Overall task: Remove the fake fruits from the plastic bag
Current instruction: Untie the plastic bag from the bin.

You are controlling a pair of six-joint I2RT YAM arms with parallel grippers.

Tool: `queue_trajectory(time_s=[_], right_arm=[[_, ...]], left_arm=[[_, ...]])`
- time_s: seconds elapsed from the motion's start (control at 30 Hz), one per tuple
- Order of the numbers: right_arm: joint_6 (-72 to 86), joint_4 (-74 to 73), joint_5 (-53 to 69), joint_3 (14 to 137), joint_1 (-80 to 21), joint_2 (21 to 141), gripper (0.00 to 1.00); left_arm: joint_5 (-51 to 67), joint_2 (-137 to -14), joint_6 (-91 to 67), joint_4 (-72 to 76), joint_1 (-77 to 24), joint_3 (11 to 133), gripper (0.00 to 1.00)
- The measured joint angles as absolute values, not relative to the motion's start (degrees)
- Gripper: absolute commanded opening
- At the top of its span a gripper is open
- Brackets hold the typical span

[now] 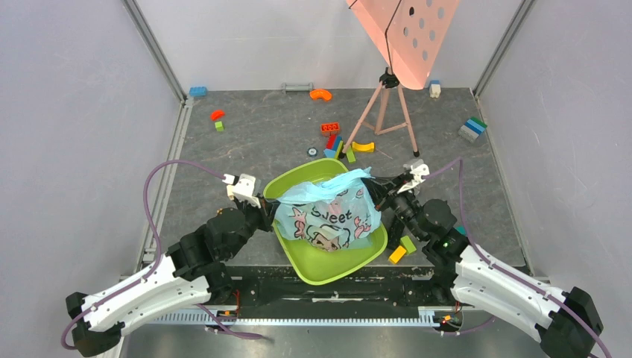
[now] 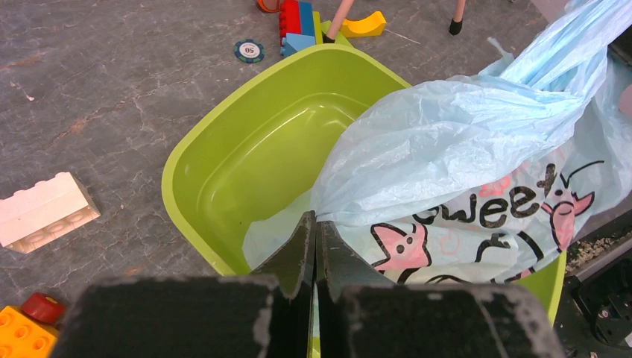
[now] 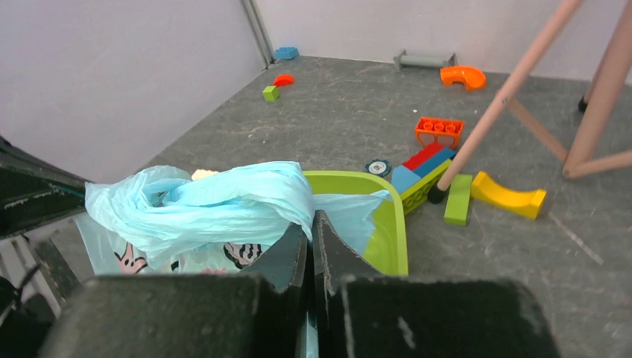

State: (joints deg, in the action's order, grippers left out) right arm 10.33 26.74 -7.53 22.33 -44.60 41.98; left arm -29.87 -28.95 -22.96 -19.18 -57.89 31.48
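The light-blue plastic bag [image 1: 328, 212] with cartoon prints lies in the lime-green tub [image 1: 328, 272], stretched between my two grippers. My left gripper [image 1: 270, 215] is shut on the bag's left edge; in the left wrist view a sliver of film sits between its closed fingertips [image 2: 315, 220], next to the bag [image 2: 447, 149] and the tub wall [image 2: 223, 127]. My right gripper [image 1: 377, 195] is shut on the bag's right edge, its tips [image 3: 311, 220] pinching the film just under the twisted handles of the bag [image 3: 209, 201]. The fake fruits are hidden inside the bag.
A pink perforated board on a tripod [image 1: 387, 104] stands behind the tub. Toy blocks [image 1: 339, 142] lie just beyond the tub's far rim, more [image 1: 402, 248] by the right arm. A white block [image 2: 45, 209] lies left of the tub. Walls enclose the table.
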Motion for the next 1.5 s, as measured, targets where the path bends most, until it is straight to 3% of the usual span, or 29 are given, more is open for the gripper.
queue_trajectory(time_s=[0.27, 0.33, 0.47, 0.53, 0.6, 0.73, 1.13, 1.5], right_arm=[[23.2, 33.2, -13.9, 14.4, -44.6, 39.2, 0.00], [24.9, 33.8, -14.9, 13.8, -44.6, 38.8, 0.00], [27.2, 35.4, -15.6, 12.8, -44.6, 37.9, 0.00], [27.4, 35.6, -15.5, 12.8, -44.6, 37.9, 0.00], [27.4, 35.4, -15.3, 12.8, -44.6, 38.0, 0.00], [27.0, 34.0, -14.4, 13.4, -44.6, 38.6, 0.00], [25.8, 32.1, -10.9, 15.4, -44.5, 39.9, 0.00], [24.8, 29.8, -7.5, 17.1, -44.5, 40.5, 0.00]], left_arm=[[-29.8, -29.4, -23.0, -19.2, -57.9, 31.5, 0.03], [-29.8, -29.5, -23.0, -19.2, -57.9, 31.5, 0.07], [-29.8, -29.6, -23.0, -19.2, -57.9, 31.5, 0.32], [-29.7, -29.9, -22.8, -19.3, -57.9, 31.7, 0.57], [-29.3, -31.1, -22.6, -20.2, -57.9, 33.0, 0.74], [-27.7, -34.3, -19.7, -21.8, -57.9, 38.6, 0.87], [-13.0, -51.7, -4.7, -22.2, -58.4, 54.3, 0.92], [-5.4, -66.9, 4.0, -22.6, -59.9, 64.3, 0.88]])
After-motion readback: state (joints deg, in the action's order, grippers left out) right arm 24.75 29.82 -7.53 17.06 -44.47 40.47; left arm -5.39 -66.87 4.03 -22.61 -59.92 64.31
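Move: The left fingers still pinch the plastic bag's left side; the gathered top to be worked lies about 17 cm right of them, 4 cm farther out and 3 cm higher. From the left hand, the bag's printed body is some 12 cm right, 3 cm back and 6 below, with the bin 12 cm right, 5 back and 13 below. The right hand already grips that top, whose middle is about 3 cm left and 1 cm back, level with it. Left hand releases the bag and arcs up, some 14 cm right, towards the top the right still grips. ##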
